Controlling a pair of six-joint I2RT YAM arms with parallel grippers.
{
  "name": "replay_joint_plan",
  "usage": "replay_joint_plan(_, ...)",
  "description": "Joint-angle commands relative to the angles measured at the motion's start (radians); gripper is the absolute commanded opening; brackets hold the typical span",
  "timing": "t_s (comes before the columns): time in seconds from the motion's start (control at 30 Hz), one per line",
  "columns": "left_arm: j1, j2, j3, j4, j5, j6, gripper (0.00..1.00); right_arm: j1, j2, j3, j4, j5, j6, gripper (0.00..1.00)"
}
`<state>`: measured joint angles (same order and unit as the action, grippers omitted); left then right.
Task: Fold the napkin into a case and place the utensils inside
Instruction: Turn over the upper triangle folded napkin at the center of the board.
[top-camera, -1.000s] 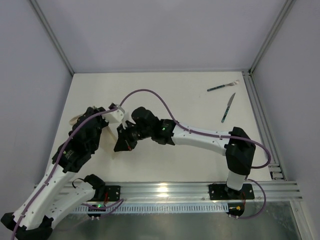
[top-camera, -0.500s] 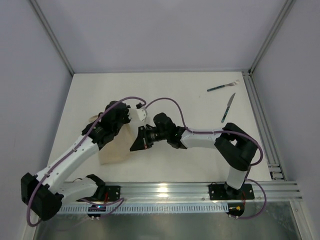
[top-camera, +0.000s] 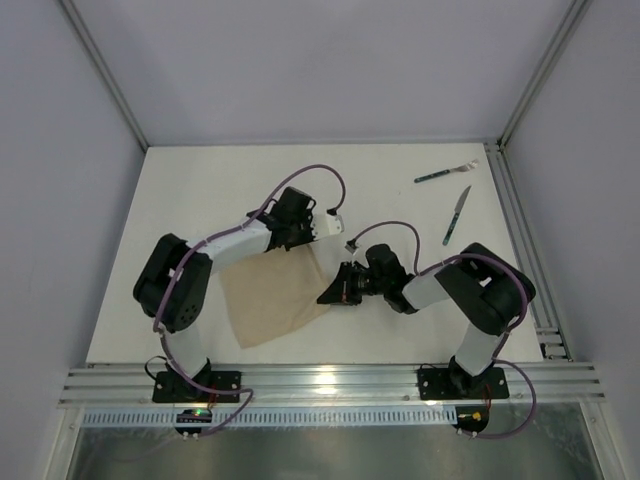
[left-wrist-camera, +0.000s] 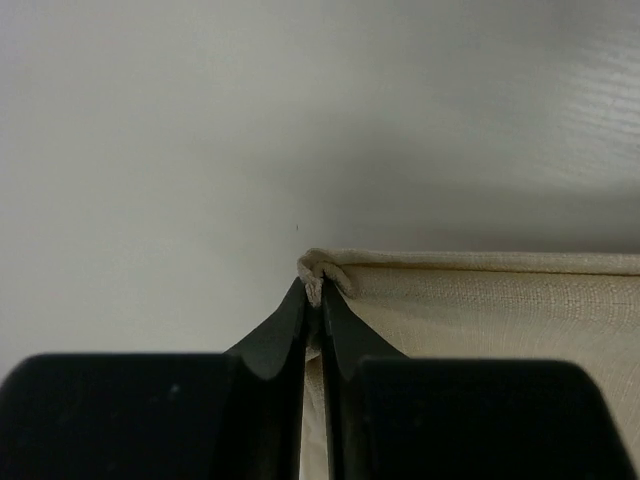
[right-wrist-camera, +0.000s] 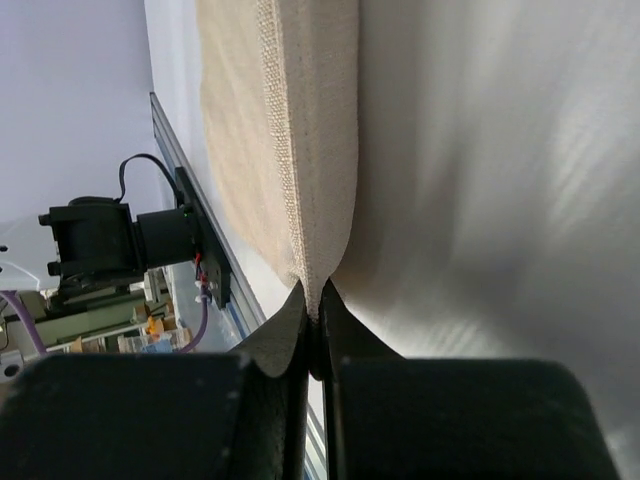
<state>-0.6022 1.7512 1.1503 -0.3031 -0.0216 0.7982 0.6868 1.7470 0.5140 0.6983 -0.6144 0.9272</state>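
Note:
The beige napkin (top-camera: 272, 297) lies spread on the table left of centre. My left gripper (top-camera: 320, 238) is shut on its far right corner; in the left wrist view the jaws (left-wrist-camera: 313, 295) pinch a bunched tip of the napkin (left-wrist-camera: 480, 300). At the near right corner my right gripper (top-camera: 331, 297) is shut on the cloth, and the right wrist view shows the napkin (right-wrist-camera: 300, 150) running up from that gripper (right-wrist-camera: 318, 305). The utensils lie far right: the green-handled fork (top-camera: 445, 173) and the knife (top-camera: 457, 215). No case is in view.
An aluminium rail (top-camera: 330, 384) runs along the near edge and another rail (top-camera: 520, 240) along the right side, close to the knife. Grey walls enclose the table. The left arm's base (right-wrist-camera: 110, 240) shows in the right wrist view.
Both grippers have moved to the right, dragging the napkin with them. The cloth, earlier mostly hidden under the arms, now lies spread out. The left arm now runs along its far edge.

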Motion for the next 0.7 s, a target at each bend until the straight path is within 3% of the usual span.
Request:
replay_joint_plan(0.0, 0.016, 0.068, 0.107, 0.093, 0.018, -0.065, 0.08, -0.007, -0.023, -0.031, 0.002, -0.01, 0.01, 0.04)
replay_joint_plan(0.07, 0.016, 0.103, 0.136, 0.079, 0.064, -0.089, 0.18, -0.009, -0.033, -0.026, -0.051, -0.002, -0.022, 0.04)
replay_joint_plan(0.1, 0.016, 0.108, 0.147, 0.072, 0.075, -0.099, 0.31, -0.01, -0.038, -0.029, -0.062, 0.004, -0.025, 0.04)
replay_joint_plan(0.2, 0.016, 0.105, 0.204, 0.0, 0.117, -0.152, 0.47, -0.016, -0.063, -0.046, -0.095, 0.025, -0.03, 0.04)
replay_joint_plan(0.37, 0.045, 0.019, 0.301, -0.142, 0.207, -0.275, 0.57, -0.018, -0.125, -0.074, -0.151, 0.058, -0.034, 0.09)
replay_joint_plan(0.43, 0.082, -0.041, 0.31, -0.235, 0.248, -0.318, 0.58, -0.018, -0.142, -0.072, -0.203, 0.061, -0.048, 0.2)
replay_joint_plan(0.47, 0.114, -0.064, 0.298, -0.263, 0.253, -0.326, 0.58, -0.018, -0.168, -0.068, -0.279, 0.067, -0.06, 0.38)
replay_joint_plan(0.5, 0.134, -0.087, 0.286, -0.315, 0.27, -0.347, 0.58, -0.018, -0.188, -0.062, -0.325, 0.079, -0.103, 0.43)
replay_joint_plan(0.53, 0.159, -0.132, 0.249, -0.336, 0.282, -0.358, 0.58, -0.018, -0.21, -0.048, -0.374, 0.12, -0.126, 0.58)
replay_joint_plan(0.67, 0.341, -0.261, 0.096, -0.375, 0.311, -0.367, 0.56, -0.036, -0.349, 0.038, -0.693, 0.27, -0.28, 0.61)
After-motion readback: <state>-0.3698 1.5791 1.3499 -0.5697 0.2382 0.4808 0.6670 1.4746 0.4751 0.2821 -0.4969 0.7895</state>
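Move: Both grippers still hold the napkin's right edge a little above the board. The left one has the far corner; its laying spot is about 2 cm ahead, 3 cm right and 2 cm below. From this hand, the napkin's middle lies about 12 cm back and 7 cm left, the near right corner about 15 cm back and 4 cm right. The right gripper holds that near corner; its laying spot is roughly 2 cm back, 3 cm right and 2 cm down, the napkin's middle about 11 cm left and 1 cm ahead. Stretch the napkin's right edge as you lower it: bring the left gripper right, forward and slightly down, opening to let its corner go, then lift about 12 cm and swing back left. Draw the right gripper some 3 cm right, back and down, then open it wide around the near corner, still easing right and starting to rise. ##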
